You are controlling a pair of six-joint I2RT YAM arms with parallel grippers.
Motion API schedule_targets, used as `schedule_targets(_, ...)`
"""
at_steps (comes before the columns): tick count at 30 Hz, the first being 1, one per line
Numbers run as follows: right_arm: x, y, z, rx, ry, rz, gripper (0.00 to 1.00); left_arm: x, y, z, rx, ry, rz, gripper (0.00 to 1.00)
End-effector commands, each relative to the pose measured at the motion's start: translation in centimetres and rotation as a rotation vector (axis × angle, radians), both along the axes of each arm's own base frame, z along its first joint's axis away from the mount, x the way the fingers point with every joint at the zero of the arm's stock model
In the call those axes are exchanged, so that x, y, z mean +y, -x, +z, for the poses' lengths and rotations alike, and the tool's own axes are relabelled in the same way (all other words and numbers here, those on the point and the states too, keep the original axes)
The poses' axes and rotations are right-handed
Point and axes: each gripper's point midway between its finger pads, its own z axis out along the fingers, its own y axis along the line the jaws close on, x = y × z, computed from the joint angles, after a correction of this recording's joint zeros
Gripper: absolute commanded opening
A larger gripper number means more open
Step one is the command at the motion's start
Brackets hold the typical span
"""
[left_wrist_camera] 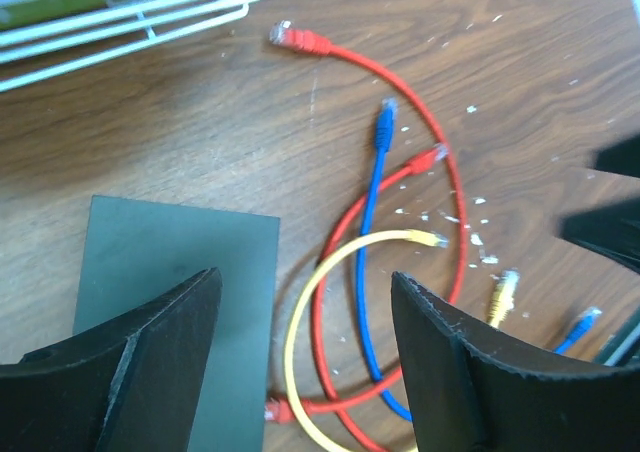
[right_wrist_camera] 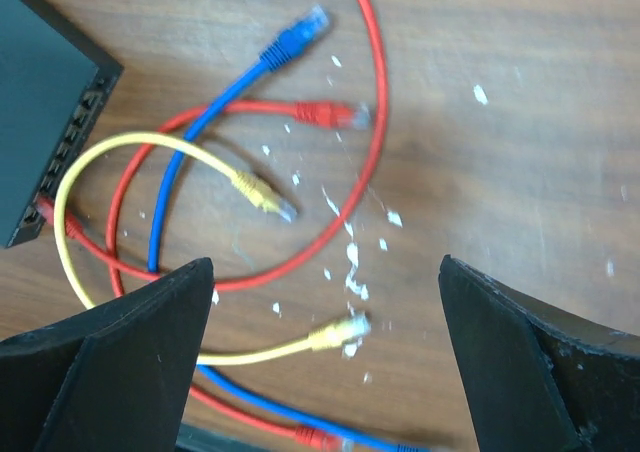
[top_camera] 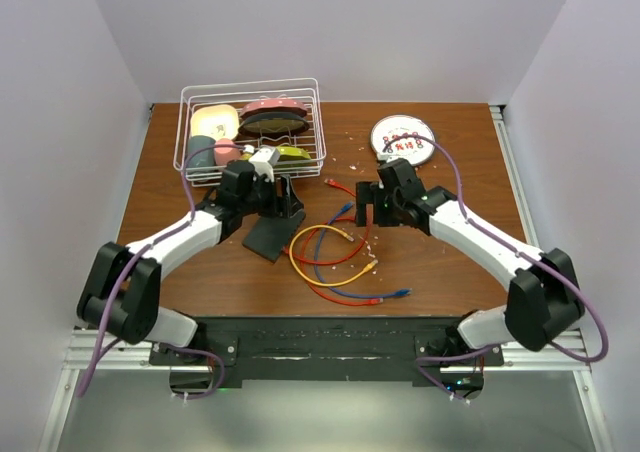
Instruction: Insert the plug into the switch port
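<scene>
The switch (top_camera: 268,237) is a flat black box lying left of centre, with its row of sockets (right_wrist_camera: 70,142) along the edge that faces the cables. Red, yellow and blue patch cables lie looped beside it. One red plug (right_wrist_camera: 45,212) rests against the socket edge; I cannot tell whether it is seated. My left gripper (left_wrist_camera: 305,302) hovers open over the switch's (left_wrist_camera: 180,272) right edge and the cable loops, holding nothing. My right gripper (right_wrist_camera: 322,272) stands wide open above a yellow plug (right_wrist_camera: 340,330), which lies on the wood between its fingers, untouched.
A white wire basket (top_camera: 250,132) with dishes stands at the back left. At the back right is a round white disc (top_camera: 402,137) with red marks. Loose plugs lie around: blue (right_wrist_camera: 295,37), red (right_wrist_camera: 335,114), yellow (right_wrist_camera: 265,194). White crumbs dot the wood.
</scene>
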Motion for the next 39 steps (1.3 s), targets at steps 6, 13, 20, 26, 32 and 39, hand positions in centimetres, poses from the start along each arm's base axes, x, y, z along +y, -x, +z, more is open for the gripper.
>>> schedule_targets(6,-0.9,4.2,-2.3,0.147,-0.091,-0.172,0.86,-1.5,-0.7,0.1,-0.055,0.006,-0.089,0.73)
schedule_targets(13,0.7,5.2,-4.9,0.278,-0.076,-0.169,0.82,-1.9,0.2,1.0,-0.079,0.046,-0.116,0.73)
schedule_targets(20,-1.1,8.3,-6.1,0.372,0.002,-0.198,0.72,-1.6,0.5,1.8,-0.112,0.046,-0.114,0.73)
schedule_targets(26,-0.1,9.6,-7.8,0.427,-0.036,-0.202,0.60,-1.5,0.9,2.1,-0.125,0.053,-0.119,0.73)
schedule_targets(32,1.2,9.5,-9.0,0.438,-0.069,-0.200,0.60,-1.2,1.5,2.5,-0.138,0.057,-0.115,0.73)
schedule_targets(39,2.6,8.4,-11.4,0.455,-0.077,-0.222,0.51,-0.7,2.1,2.8,-0.146,0.054,-0.108,0.73)
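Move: The yellow cable's near plug lies about 9 cm back from the right hand, 1 cm to its left and some 11 cm below. The same cable's other plug is roughly 7 cm farther out and 6 cm to the left of that plug. The front red plug sits about 7 cm nearer the base and 1 cm right of the near yellow plug. From the left hand, the near yellow plug is some 20 cm right, 9 cm back and 12 cm below. The yellow cable's near plug is what the right hand comes down to: it draws back first, then sinks while still drawing back, about 10 cm down and 9 back in all, edging left at the end. Its fingers tip some 25 degrees further downward and narrow from wide open to a bit over half, around the plug but not shut on it. The open, empty left hand dips 2 cm or so, then rises past its old height while easing back about 2 cm. ##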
